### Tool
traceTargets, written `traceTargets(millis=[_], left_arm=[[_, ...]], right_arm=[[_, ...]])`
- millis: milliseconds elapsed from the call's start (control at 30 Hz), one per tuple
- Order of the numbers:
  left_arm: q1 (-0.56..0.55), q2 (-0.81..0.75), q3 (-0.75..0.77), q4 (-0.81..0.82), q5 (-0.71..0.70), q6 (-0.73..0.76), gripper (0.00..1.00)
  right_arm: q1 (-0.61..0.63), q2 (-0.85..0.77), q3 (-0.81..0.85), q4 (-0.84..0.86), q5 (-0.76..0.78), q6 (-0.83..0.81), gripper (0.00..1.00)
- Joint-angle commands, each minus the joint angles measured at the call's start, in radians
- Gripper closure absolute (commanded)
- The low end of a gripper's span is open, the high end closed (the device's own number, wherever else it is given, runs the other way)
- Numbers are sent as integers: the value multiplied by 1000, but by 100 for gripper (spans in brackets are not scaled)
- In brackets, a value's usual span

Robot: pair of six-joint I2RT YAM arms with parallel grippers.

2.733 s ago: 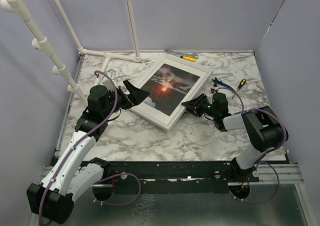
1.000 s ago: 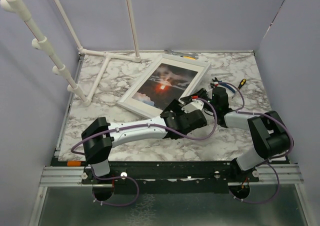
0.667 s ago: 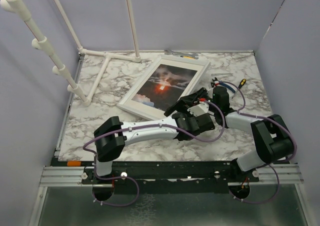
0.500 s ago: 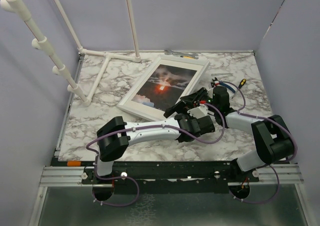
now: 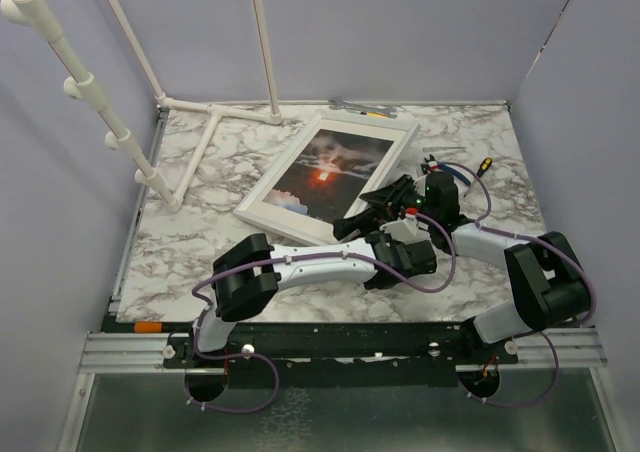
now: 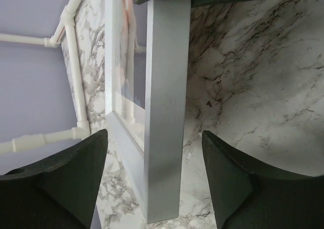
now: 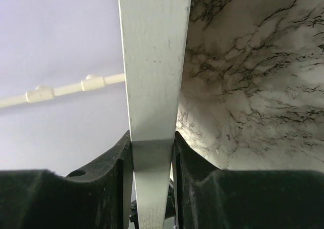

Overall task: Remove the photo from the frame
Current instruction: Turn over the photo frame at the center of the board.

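The white frame (image 5: pixel 297 154) rests tilted on the marble table (image 5: pixel 190 242), with the sunset photo (image 5: pixel 325 172) still in it, face up. My right gripper (image 5: pixel 405 198) is shut on the frame's right edge. In the right wrist view that white edge (image 7: pixel 152 62) is pinched between both black fingers (image 7: pixel 111 183). My left arm stretches across the table to the frame's near right corner. The left gripper (image 5: pixel 362 218) is open. Seen from the left wrist, the frame's edge (image 6: pixel 164 112) stands between the fingers (image 6: pixel 61 183), with a gap on each side.
A white pipe rack (image 5: pixel 215 122) stands along the left and back. Blue-handled pliers (image 5: pixel 452 172) and a yellow-and-black screwdriver (image 5: pixel 482 166) lie right of the frame. More tools (image 5: pixel 362 109) lie at the back edge. The two arms are close together at the frame's right side.
The left arm has swung from the frame's left side across to its near right corner. Over the last second it edged closer and its jaws narrowed. The right grip stayed put.
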Motion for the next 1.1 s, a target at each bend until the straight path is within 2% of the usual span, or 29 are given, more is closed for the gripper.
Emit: traceTargets(millis=[0, 167, 400, 500, 633, 733, 867, 1000, 1067], left_arm=[[-14, 37, 33, -74, -65, -33, 29], [-17, 68, 57, -124, -105, -64, 47], [-22, 119, 93, -207, -163, -113, 64], [-23, 129, 98, -225, -181, -129, 72], [-24, 133, 110, -253, -204, -148, 88], [-26, 136, 127, -286, -222, -171, 99], [-28, 129, 152, -320, -237, -187, 100], [-33, 111, 177, -337, -240, -191, 100], [-34, 97, 192, -339, -232, -187, 100]], right_arm=[[11, -57, 52, 94, -43, 11, 73], [11, -69, 52, 88, -41, 11, 73], [11, -81, 48, 80, -37, 6, 72], [11, -92, 46, 69, -31, -3, 68], [11, -105, 46, 43, -16, -17, 62], [11, -115, 49, 15, -3, -31, 44], [10, -156, 55, -47, 43, -72, 22], [4, -230, 109, -216, 142, -161, 8], [2, -277, 131, -302, 214, -206, 5]])
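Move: The photo frame's raised right rim already runs between the left hand's open fingers, about 1 cm ahead and 1 cm below; the near corner ends some 4 cm to that hand's left and 1 cm back. The right hand still grips the same rim right at its pads. From the right hand the near corner lies roughly 10 cm back and 10 cm left, the frame's middle 4 cm ahead, 10 cm left and a little lower, the blue pliers 5 cm ahead, 19 cm right and about 9 cm below. The left hand settles half a centimetre down and to its left with a slight roll, closes from wide open to pinch the rim near the near corner, then keeps that grip and rises about 2 cm. Only once the left has hold does the right hand, which has stayed almost still on the rim, open wide and lift some 6 cm straight up off it, its fingers tipping up about 10 degrees. ##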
